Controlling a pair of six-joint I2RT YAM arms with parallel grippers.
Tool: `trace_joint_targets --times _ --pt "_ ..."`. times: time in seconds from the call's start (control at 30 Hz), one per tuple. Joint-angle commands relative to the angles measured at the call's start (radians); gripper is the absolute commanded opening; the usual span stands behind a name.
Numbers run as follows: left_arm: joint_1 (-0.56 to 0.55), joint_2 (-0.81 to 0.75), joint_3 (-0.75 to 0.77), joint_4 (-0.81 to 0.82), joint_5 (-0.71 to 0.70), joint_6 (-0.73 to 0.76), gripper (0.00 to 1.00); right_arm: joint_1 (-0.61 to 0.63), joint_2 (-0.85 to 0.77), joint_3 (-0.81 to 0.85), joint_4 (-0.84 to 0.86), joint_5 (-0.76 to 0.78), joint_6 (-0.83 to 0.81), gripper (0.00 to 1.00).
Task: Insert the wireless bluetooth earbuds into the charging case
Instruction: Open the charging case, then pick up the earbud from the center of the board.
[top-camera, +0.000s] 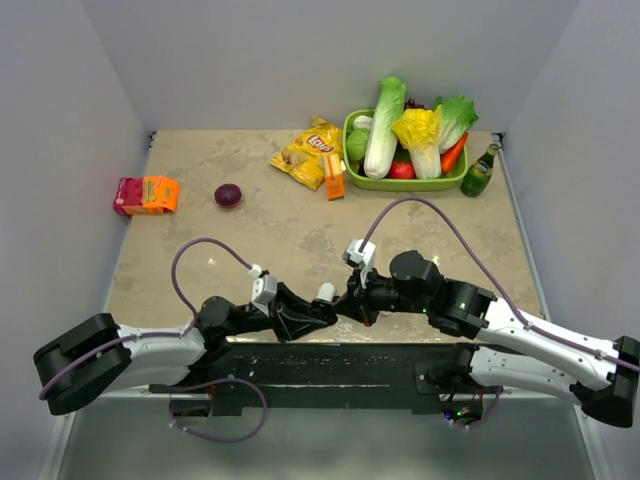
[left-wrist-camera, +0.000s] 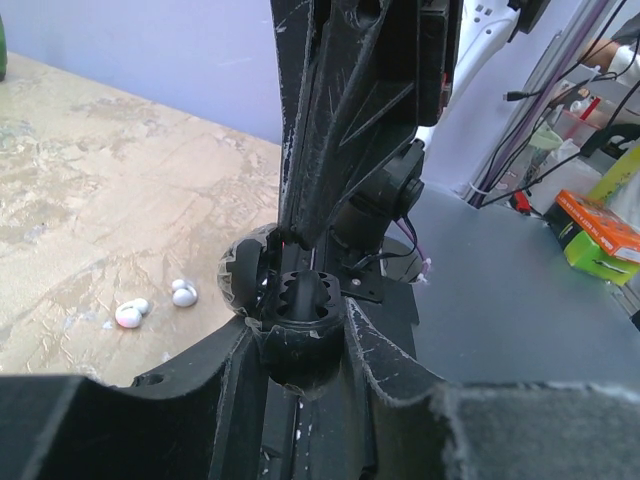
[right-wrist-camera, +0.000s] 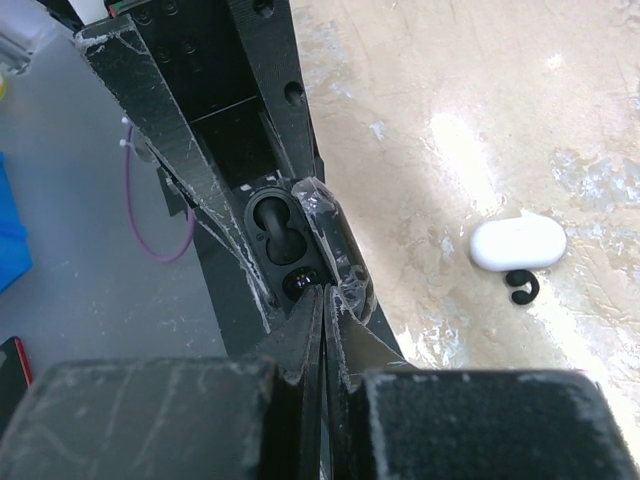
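My left gripper (left-wrist-camera: 305, 345) is shut on a black charging case (left-wrist-camera: 300, 300) that stands open, its lid (right-wrist-camera: 335, 250) tilted to one side. My right gripper (right-wrist-camera: 325, 292) is shut, nothing between its fingers, and its tips rest on a glossy black earbud (right-wrist-camera: 300, 284) sitting in the case's near socket. The other socket (right-wrist-camera: 270, 222) shows empty. Both grippers meet at the table's near centre (top-camera: 335, 305). On the table lie two white earbuds (left-wrist-camera: 130, 314), a white case (right-wrist-camera: 518, 243) and, beside it, a second black earbud (right-wrist-camera: 522, 288).
At the back stand a green basket (top-camera: 405, 183) of vegetables, a green bottle (top-camera: 480, 172), a yellow chips bag (top-camera: 308, 155) and an orange box (top-camera: 334, 178). A purple onion (top-camera: 228, 195) and a red-orange pack (top-camera: 146, 195) lie at the back left.
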Motion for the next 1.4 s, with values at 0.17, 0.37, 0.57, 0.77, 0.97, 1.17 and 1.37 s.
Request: trace_joint_targets --times 0.17,0.37,0.57,0.77,0.97,1.17,1.37 --pt "-0.001 -0.039 -0.122 0.184 -0.023 0.013 0.00 0.001 -0.132 0.061 0.027 0.073 0.019 0.01" --pt "-0.001 -0.103 -0.130 0.131 -0.033 0.022 0.00 -0.014 -0.197 0.007 -0.040 0.543 0.173 0.04" --pt "-0.001 -0.221 -0.136 0.005 -0.049 0.050 0.00 -0.059 0.007 -0.109 0.076 0.530 0.263 0.14" --pt "-0.001 -0.278 -0.158 -0.029 -0.055 0.054 0.00 -0.082 0.254 -0.141 0.216 0.450 0.236 0.47" --pt "-0.001 -0.284 -0.167 -0.029 -0.058 0.060 0.00 -0.108 0.409 -0.155 0.302 0.411 0.214 0.47" --pt "-0.001 -0.264 -0.171 -0.010 -0.055 0.065 0.00 -0.117 0.476 -0.146 0.333 0.402 0.207 0.45" --pt "-0.001 -0.255 -0.179 0.000 -0.053 0.067 0.00 -0.126 0.522 -0.141 0.339 0.411 0.194 0.44"
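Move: The black earbud, the next thing for the right hand, lies on the table about 11 cm ahead of it, 1 cm to its right and 19 cm below. The white case sits some 2 cm beyond that earbud and 2 cm left of it; the white earbuds are about 9 cm right of it. The already open charging case is 3 cm left of the right hand. From the left hand, which holds that case, the black earbud is about 12 cm ahead, 5 cm right and 17 cm down. The open charging case stays in the left hand's grip and is raised about 6 cm and slightly left, its fingers tilting up. The right fingertips leave its lid side, rising forward and right, then plunge some 23 cm towards the black earbud beside the white case, slowing near the table; the hand swings about 30 degrees clockwise, points more steeply down and opens its fingers nearly halfway. ##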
